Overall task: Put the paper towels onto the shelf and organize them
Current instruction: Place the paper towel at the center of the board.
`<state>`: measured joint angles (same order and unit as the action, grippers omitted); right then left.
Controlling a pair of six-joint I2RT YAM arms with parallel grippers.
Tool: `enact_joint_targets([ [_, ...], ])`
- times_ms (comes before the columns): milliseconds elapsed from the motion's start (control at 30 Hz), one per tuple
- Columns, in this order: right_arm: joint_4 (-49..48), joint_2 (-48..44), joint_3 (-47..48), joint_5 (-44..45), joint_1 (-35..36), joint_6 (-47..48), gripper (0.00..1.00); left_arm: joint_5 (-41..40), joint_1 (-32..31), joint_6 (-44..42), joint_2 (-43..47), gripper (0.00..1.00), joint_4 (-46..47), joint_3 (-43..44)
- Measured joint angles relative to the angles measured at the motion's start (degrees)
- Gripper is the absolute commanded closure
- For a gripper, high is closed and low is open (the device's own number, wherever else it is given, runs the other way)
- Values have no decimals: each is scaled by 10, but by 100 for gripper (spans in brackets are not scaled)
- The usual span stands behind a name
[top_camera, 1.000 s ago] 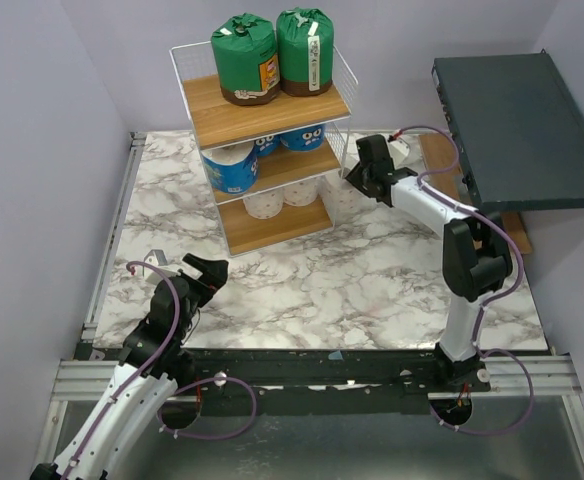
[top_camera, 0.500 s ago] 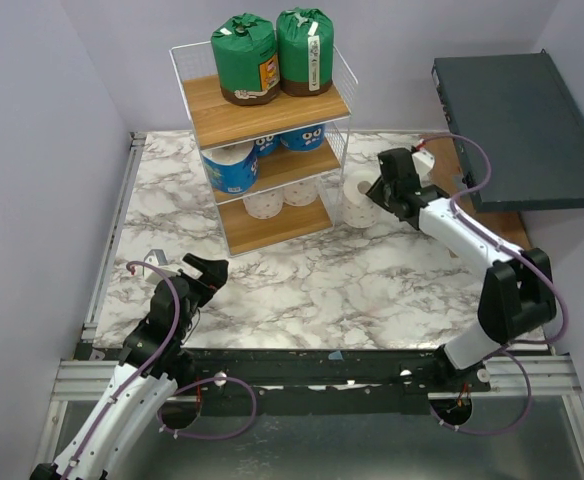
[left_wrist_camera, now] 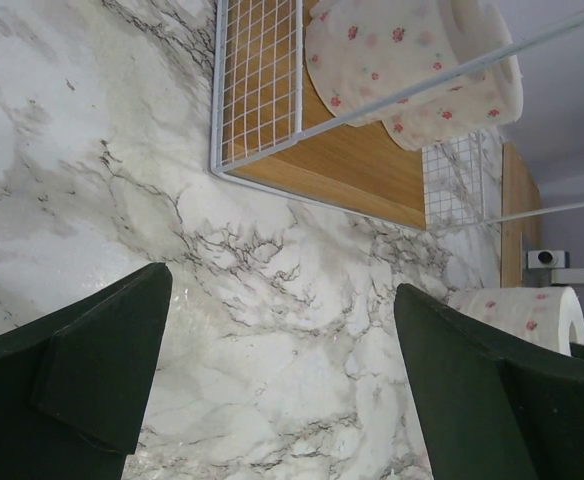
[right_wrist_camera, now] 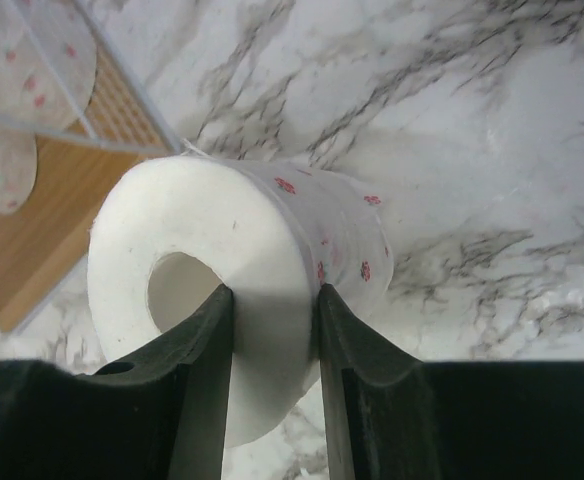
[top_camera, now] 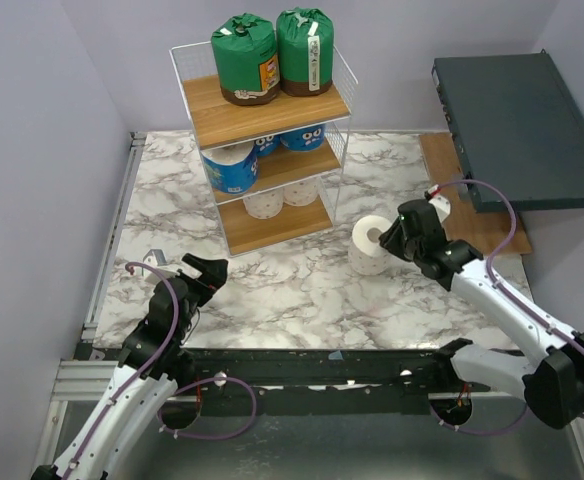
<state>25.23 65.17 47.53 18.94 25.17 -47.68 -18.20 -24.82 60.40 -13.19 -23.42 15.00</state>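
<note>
A white paper towel roll (top_camera: 368, 245) printed with small red flowers stands core-up right of the shelf's (top_camera: 272, 112) foot. My right gripper (top_camera: 392, 240) is shut on its wall, one finger inside the core and one outside, as the right wrist view shows (right_wrist_camera: 272, 300) on the roll (right_wrist_camera: 212, 215). The shelf carries two green-wrapped rolls (top_camera: 272, 55) on top, blue-printed rolls (top_camera: 234, 165) in the middle and white rolls (top_camera: 277, 198) on the bottom board. My left gripper (top_camera: 207, 272) hovers open and empty near the front left (left_wrist_camera: 282, 290).
A dark grey flat box (top_camera: 517, 125) juts out at the back right over a wooden strip (top_camera: 487, 228). Walls close in on the left and the back. A metal rail (top_camera: 302, 365) runs along the table's near edge.
My right arm has drawn back from the shelf's right side toward the front, bringing the white roll with it. The left arm has not moved.
</note>
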Motion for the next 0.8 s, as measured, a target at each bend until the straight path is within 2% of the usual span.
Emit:
enact_joint_targets([
  [200, 13, -40, -36, -18, 118, -14, 67, 0, 0, 0, 2, 3, 0, 0],
  [367, -3, 4, -37, -22, 209, -34, 66, 0, 0, 1, 0, 3, 0, 0],
  [633, -75, 92, -6, -27, 237, -48, 66, 0, 0, 3, -10, 2, 0, 0],
  [800, -93, 139, 28, -27, 242, -49, 57, -2, 0, 3, -10, 2, 0, 0],
])
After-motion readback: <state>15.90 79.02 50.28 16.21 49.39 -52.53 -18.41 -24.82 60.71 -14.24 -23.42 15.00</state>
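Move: The lower shelf board's middle lies about 28 cm left, 16 cm ahead of and 11 cm below the right hand, which already holds the paper towel by its rim. On that board one flowered roll stands some 30 cm left and 18 ahead, another about 21 left and 21 ahead, both with middles roughly 6 cm below the hand. From the left hand, the board's middle is some 24 cm ahead, 16 cm right and 10 cm below. The paper towel, its wall still pinched between the right fingertips, is carried about 16 cm left across the front of the shelf, nearer to the lower board. The hand first draws back some 7 cm and sinks about 3, then levels off and edges forward while still going left; early on it turns roughly 20 degrees counter-clockwise. ##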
